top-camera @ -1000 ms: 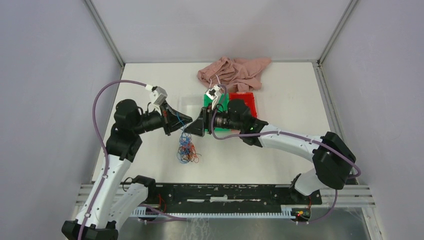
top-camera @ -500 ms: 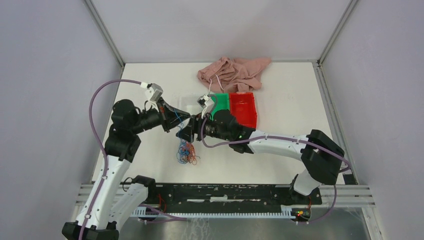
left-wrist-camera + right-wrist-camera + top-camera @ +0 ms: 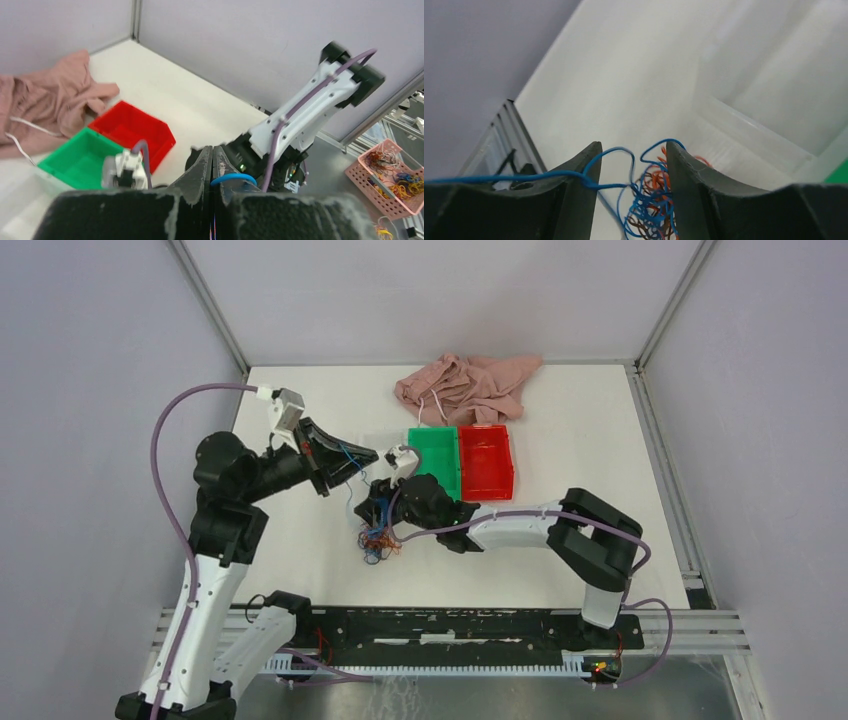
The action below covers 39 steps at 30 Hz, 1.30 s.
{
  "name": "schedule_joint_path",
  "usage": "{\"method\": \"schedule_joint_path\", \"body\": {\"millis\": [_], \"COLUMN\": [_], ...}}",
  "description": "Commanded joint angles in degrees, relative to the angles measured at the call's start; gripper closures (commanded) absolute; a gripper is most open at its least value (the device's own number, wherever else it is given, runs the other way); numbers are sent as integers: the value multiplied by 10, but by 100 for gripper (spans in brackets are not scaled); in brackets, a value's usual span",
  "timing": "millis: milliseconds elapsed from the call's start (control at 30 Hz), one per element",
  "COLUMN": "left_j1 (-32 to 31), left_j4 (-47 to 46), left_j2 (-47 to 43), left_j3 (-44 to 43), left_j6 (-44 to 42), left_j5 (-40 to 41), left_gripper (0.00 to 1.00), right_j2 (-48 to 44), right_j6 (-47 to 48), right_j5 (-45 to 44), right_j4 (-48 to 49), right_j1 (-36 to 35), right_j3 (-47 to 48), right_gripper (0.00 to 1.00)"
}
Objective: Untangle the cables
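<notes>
The cables (image 3: 377, 540) are a small tangle of blue, orange and dark brown wires on the white table. My left gripper (image 3: 350, 456) is raised to the tangle's upper left and is shut on a blue cable. In the left wrist view a blue loop (image 3: 232, 178) comes out beside the closed fingers (image 3: 205, 165) of that gripper (image 3: 212, 149). My right gripper (image 3: 378, 510) is down over the tangle's top. In its wrist view it (image 3: 633, 150) stands open, with the bundle of cables (image 3: 651, 202) between its fingers and one taut blue strand (image 3: 524, 177) crossing the left finger.
A green bin (image 3: 437, 462) and a red bin (image 3: 487, 455) sit side by side just behind the right gripper. A crumpled pink cloth (image 3: 465, 385) lies at the back. Off the table, a pink basket (image 3: 395, 172) holds more coloured wires.
My left gripper has moved up, drawing the blue strand out. My right arm has swung left and down onto the tangle, its jaws a little narrower.
</notes>
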State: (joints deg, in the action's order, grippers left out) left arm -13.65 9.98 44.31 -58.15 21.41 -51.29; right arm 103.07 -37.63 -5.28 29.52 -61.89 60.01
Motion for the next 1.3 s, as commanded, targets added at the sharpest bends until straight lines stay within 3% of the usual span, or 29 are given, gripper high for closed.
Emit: {"method": "schedule_joint_path", "body": {"millis": [0,433,633,767,1000,1133,1267], "left_j1": [-2,-2,-2,-2,-2,-2,-2], "left_j4": [-39,-63,-25,2,33,34,46], "left_j2": [16,77,41,3,-27,-38,-40], "left_j3": [-77,-223,-157,-93,-40,-11,11], "left_j6": [29,6,-21,-51,-86,-96,-108], "left_j5": [-22,4,14,21,30,31,25], "left_gripper": [97,97,97,97,97,97,97], "right_j2": [23,23,-159,-261,-364,-423,-417], "right_j6": [-19,-42,20,89,183,190,193], "right_j5": [-30,-38,-55,-5,75,126,233], "right_j4": [29,52,-3,-83,-250,-228,-211], "right_j1": [-1,0,8,18,21,22,21], "right_j3": [-29,-100,-114,-81,-39,-63,-38], "right_gripper": [45,44,26,14,11,11,11]}}
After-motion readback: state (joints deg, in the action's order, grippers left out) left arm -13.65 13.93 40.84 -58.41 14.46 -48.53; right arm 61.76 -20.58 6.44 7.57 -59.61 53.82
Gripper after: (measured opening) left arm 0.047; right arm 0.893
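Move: The cable tangle lies almost under the right hand, about 1 cm ahead and some 11 cm below, with blue strands from it draped over the partly open fingers. The clear bin is roughly 18 cm ahead of that hand and 2 cm to its right; the green bin is also 18 cm ahead, about 13 cm right. From the left hand, already pinching a blue cable, the tangle is 6 cm ahead, 1 cm left and some 35 cm below. The blue strands strung between the hands are worked from both ends: the right hand sinks about 10 cm towards the tangle, easing right, while the left lifts its still-pinched cable some 12 cm. Then the right fingers open wide and come free of the strands, the hand climbing steeply well above its starting height and withdrawing right and back, wrist tilting about 20 degrees; the left sinks back to its starting height. ##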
